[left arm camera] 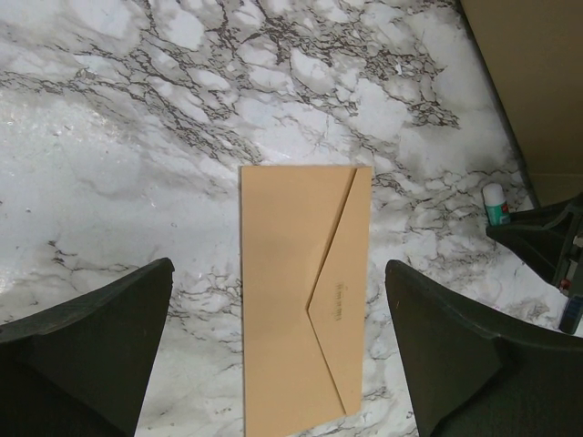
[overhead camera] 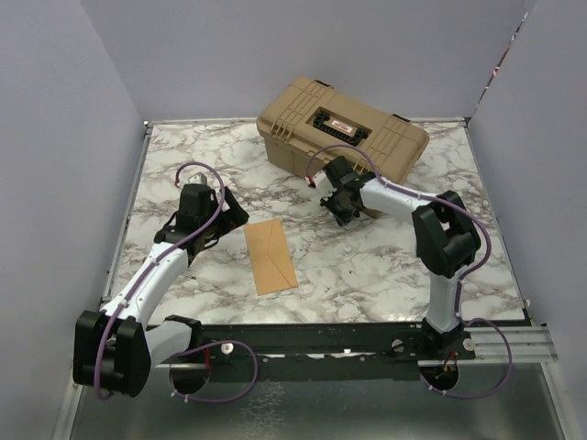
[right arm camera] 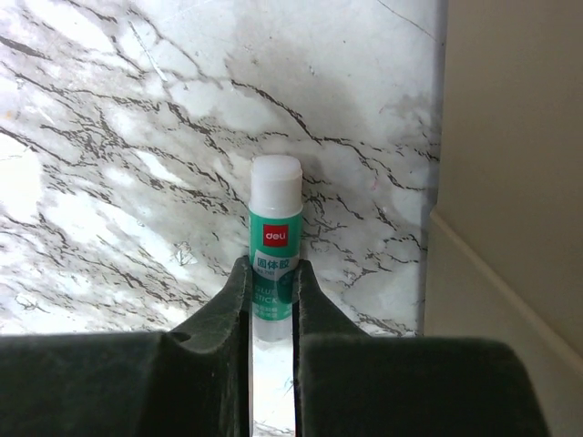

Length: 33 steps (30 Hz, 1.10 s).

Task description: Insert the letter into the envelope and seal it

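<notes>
The orange-brown envelope point(overhead camera: 270, 256) lies flat on the marble table, between the two arms. Its pointed flap is folded down over its body. In the left wrist view the envelope point(left arm camera: 301, 300) sits below and between the wide-apart fingers of my left gripper point(left arm camera: 279, 266), which hovers open and empty. From above, the left gripper point(overhead camera: 229, 218) is just left of the envelope. My right gripper point(right arm camera: 272, 264) is shut on a green-and-white glue stick point(right arm camera: 276, 209) that lies near the tan case; in the top view the right gripper point(overhead camera: 341, 207) is there. The letter is hidden or out of view.
A tan hard case point(overhead camera: 344, 133) sits at the back of the table, right beside the right gripper; its wall point(right arm camera: 510, 182) fills the right side of the right wrist view. The glue stick point(left arm camera: 495, 202) also shows at the left wrist view's right edge.
</notes>
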Each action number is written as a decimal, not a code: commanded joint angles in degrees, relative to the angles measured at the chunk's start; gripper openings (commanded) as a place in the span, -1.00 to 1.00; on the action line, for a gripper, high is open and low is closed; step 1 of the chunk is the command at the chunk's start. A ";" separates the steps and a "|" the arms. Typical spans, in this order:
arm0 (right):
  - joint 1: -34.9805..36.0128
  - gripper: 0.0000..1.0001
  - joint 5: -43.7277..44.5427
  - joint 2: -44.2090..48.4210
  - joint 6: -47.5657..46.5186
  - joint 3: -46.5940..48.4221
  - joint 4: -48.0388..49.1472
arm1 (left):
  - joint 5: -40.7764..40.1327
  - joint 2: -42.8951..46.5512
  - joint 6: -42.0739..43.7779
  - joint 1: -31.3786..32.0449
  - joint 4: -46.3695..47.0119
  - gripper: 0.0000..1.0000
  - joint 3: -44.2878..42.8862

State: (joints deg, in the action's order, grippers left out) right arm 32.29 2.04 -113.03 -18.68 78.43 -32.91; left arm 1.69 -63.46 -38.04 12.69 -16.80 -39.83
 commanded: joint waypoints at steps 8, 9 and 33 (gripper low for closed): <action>0.66 -0.92 -15.19 15.35 8.74 -1.91 10.30 | 10.32 3.07 5.07 -0.37 0.49 0.98 -7.96; 0.66 -0.92 -17.45 16.56 10.16 -1.42 10.83 | 12.38 3.34 5.49 -0.35 1.61 0.98 -8.72; 0.75 -0.92 -54.96 30.66 56.95 -9.79 55.10 | 35.76 4.78 -10.88 7.58 40.30 0.43 -11.83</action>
State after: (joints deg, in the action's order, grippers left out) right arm 32.69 -48.29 -82.91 30.68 70.26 13.10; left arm 36.18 -58.19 -46.09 18.55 16.38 -52.69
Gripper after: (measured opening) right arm 0.133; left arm 0.772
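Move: The right fingers are already shut on the glue stick, down on the table; the left gripper it is taken to hangs about 24 cm to the left, 6 cm back and some 10 cm higher. From the left hand, the glue stick is about 24 cm right, 6 cm ahead and 11 cm below. The envelope lies 17 cm left and 10 cm back of the glue stick, and the toolbox's middle is roughly 18 cm straight beyond it. Steeply up, some 32 cm, and then also to the left and a little back, the right hand carries the pinched glue stick towards the left gripper, rolling about 75 degrees so its fingers swing from down to leftward. The left hand rises about 26 cm and goes right to meet it, tilting up and turning clockwise to face the stick while its wide-open fingers close partway, without touching it yet. ##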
